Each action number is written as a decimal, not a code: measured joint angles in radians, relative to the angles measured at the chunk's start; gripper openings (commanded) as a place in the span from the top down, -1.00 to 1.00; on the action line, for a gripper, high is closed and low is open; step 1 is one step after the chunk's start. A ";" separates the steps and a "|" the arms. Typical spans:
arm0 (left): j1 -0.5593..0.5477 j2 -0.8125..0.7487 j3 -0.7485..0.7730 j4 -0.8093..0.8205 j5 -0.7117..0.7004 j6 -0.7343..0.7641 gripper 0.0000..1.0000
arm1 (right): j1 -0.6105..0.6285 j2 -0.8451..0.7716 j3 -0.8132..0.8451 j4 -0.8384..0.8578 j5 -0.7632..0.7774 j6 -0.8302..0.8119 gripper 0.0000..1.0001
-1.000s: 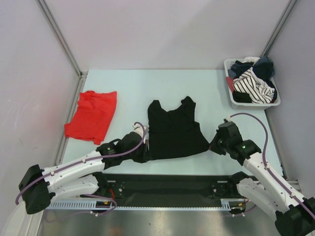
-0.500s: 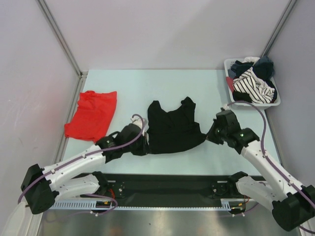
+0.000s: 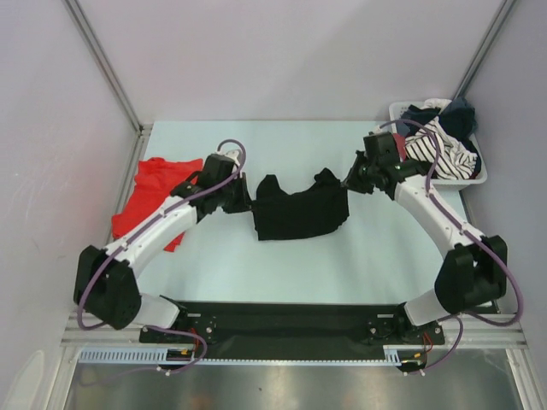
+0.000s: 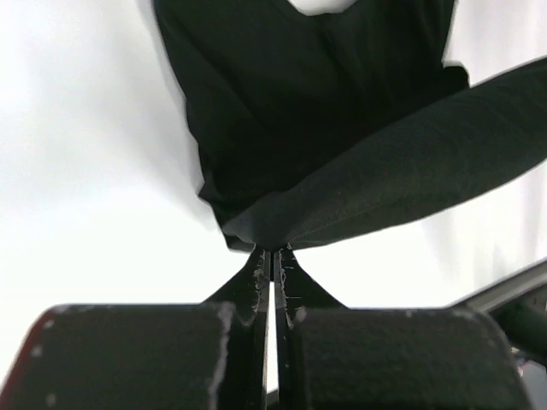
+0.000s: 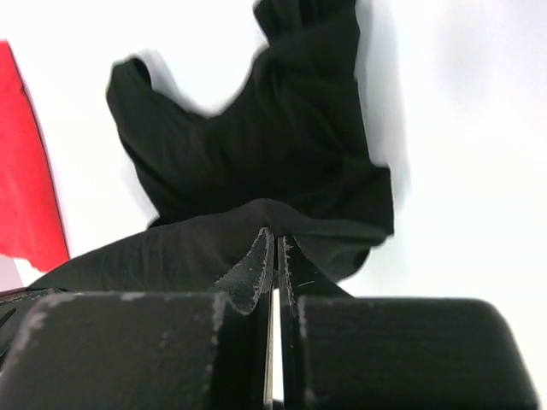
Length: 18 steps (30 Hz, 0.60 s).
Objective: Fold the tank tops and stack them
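Note:
The black tank top (image 3: 299, 212) lies mid-table with its near hem lifted and doubled back over the rest. My left gripper (image 3: 247, 204) is shut on the hem's left corner. In the left wrist view its tips (image 4: 272, 253) pinch a fold of the black tank top (image 4: 316, 120). My right gripper (image 3: 346, 183) is shut on the right corner. In the right wrist view the black tank top (image 5: 256, 162) bulges over its closed tips (image 5: 276, 236). The red tank top (image 3: 154, 190) lies flat at the left, partly under my left arm, and its edge (image 5: 26, 188) shows in the right wrist view.
A white basket (image 3: 444, 181) with several dark and striped garments stands at the far right corner. Metal frame posts rise at the table's two far corners. A black strip runs along the near edge between the arm bases.
Both grippers have moved away from the bases toward the far side, carrying the black tank top's near hem up and over its upper part. The red tank top has not moved.

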 measured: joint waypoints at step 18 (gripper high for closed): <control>0.206 0.518 0.378 0.023 0.153 0.043 0.90 | -0.118 0.523 0.402 0.083 -0.119 -0.010 0.84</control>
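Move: Both hands already hold a hem corner of the black tank top, its middle sagging between them. For the left hand the left shoulder strap lies about 20 cm ahead, 5 cm to the right and 13 below, with the red tank top some 13 cm ahead and 26 to its left. From the right hand, the right strap is roughly 19 cm ahead, 5 to the left and 15 below; the white basket stands about 25 cm ahead and 30 to the right. Forward side by side and level at first, then sinking as they go, both hands carry the pinched hem of the black tank top over its body towards the shoulder straps, about 13 cm out and 5 cm down by the end. The left fingers tip slightly steeper, and both pairs stay all but shut on the cloth. ##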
